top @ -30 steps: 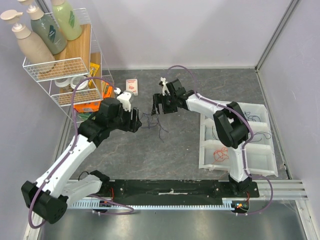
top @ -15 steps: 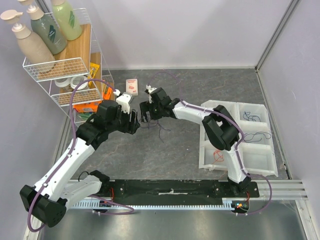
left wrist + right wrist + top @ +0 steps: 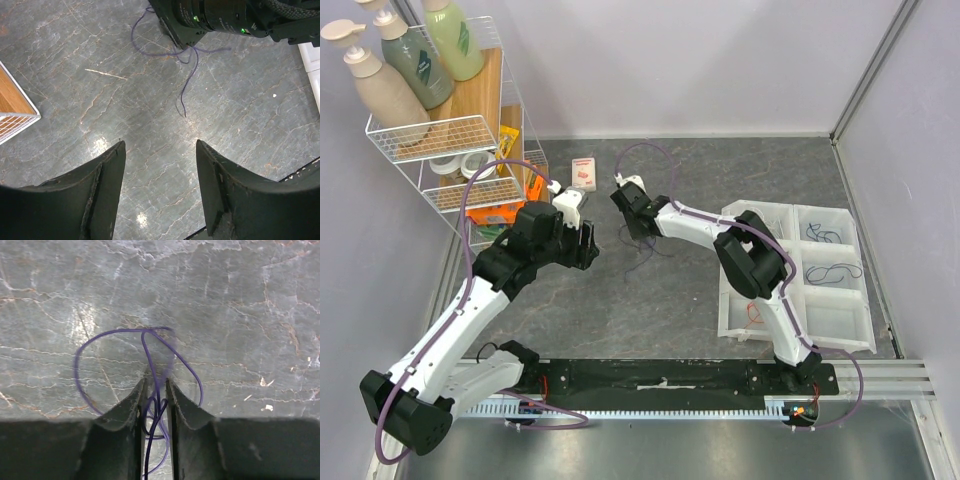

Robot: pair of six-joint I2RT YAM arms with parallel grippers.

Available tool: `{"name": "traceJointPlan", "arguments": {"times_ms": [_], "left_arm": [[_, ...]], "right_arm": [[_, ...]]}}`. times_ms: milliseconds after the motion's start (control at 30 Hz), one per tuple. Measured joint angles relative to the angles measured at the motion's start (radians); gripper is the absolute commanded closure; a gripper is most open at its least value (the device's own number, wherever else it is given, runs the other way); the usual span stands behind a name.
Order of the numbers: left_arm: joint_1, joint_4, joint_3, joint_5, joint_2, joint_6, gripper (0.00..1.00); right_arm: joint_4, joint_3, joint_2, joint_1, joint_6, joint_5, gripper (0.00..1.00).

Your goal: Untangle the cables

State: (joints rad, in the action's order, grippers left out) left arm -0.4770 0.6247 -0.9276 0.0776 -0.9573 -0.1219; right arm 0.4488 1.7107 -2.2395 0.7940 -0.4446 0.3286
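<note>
A tangle of thin purple and dark blue cables [image 3: 640, 248] lies on the grey table between the two arms. My right gripper [image 3: 631, 226] is lowered onto it. In the right wrist view its jaws [image 3: 156, 385] stand almost together, with several strands bunched in the slim gap. A purple loop [image 3: 100, 340] fans out ahead of the tips. My left gripper [image 3: 590, 243] hovers open just left of the tangle, apart from it. The left wrist view shows its wide jaws [image 3: 160, 150] over bare table. Beyond them the cables [image 3: 189, 65] trail out from under the right gripper [image 3: 185, 30].
A white compartment tray [image 3: 725, 300] stands at the right and holds an orange-red strand [image 3: 757, 312] and dark strands [image 3: 825, 237]. A wire rack [image 3: 470, 150] with bottles fills the back left corner. A small white box [image 3: 584, 172] lies behind the grippers.
My right gripper has moved down onto the tangle, and its jaws have gone from wide to nearly together around the strands. The left arm has hardly moved.
</note>
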Motion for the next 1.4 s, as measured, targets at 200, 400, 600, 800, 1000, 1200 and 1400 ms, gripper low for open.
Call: {"name": "traceJointPlan", "arguments": {"times_ms": [200, 400, 600, 800, 1000, 1200, 1400], "left_arm": [[0.000, 0.000, 0.000, -0.001, 0.001, 0.000, 0.36], [0.000, -0.003, 0.000, 0.000, 0.000, 0.000, 0.37], [0.000, -0.023, 0.002, 0.000, -0.014, 0.000, 0.37], [0.002, -0.052, 0.018, 0.002, -0.043, 0.000, 0.37], [0.006, -0.060, 0.027, 0.002, -0.064, 0.000, 0.37], [0.004, -0.061, 0.027, 0.003, -0.089, 0.000, 0.38], [-0.011, -0.060, 0.028, 0.003, -0.096, 0.008, 0.38]], "right_arm": [[0.047, 0.029, 0.000, -0.002, 0.051, 0.025, 1.00], [0.060, 0.037, 0.077, -0.020, 0.071, 0.010, 1.00], [0.064, -0.030, 0.345, -0.120, 0.037, 0.013, 1.00], [0.118, -0.128, 0.695, -0.278, 0.001, 0.161, 1.00], [0.294, -0.269, 1.015, -0.384, -0.018, 0.402, 1.00], [0.403, -0.397, 1.117, -0.722, -0.034, 0.452, 1.00], [0.366, -0.526, 1.025, -0.915, -0.034, 0.280, 1.00]]}}
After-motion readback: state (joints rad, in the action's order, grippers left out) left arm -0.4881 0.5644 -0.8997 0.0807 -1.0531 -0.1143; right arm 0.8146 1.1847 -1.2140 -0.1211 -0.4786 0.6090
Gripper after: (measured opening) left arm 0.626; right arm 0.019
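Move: The purple cable lies loosely around the right gripper's tips, its middle about 1 cm back and 2 cm below, with a strand already between the half-open fingers. In the white tray, the dark-blue cable's compartment is some 45 cm to the right of this hand and 9 cm back; the bright-blue cable's is about 42 cm right and 1 cm ahead. From the left hand the purple cable is roughly 14 cm ahead, 11 cm right and 18 cm below. Shut the right gripper on the purple cable's strand and lift it steeply, about 30 cm, then sweep some 47 cm right and 12 cm back over the white tray, turning the hand roughly 60 degrees clockwise. Keep the cable pinched while sinking again over the tray's right-hand compartments. Let the empty left gripper sink a little, fingers staying open. ##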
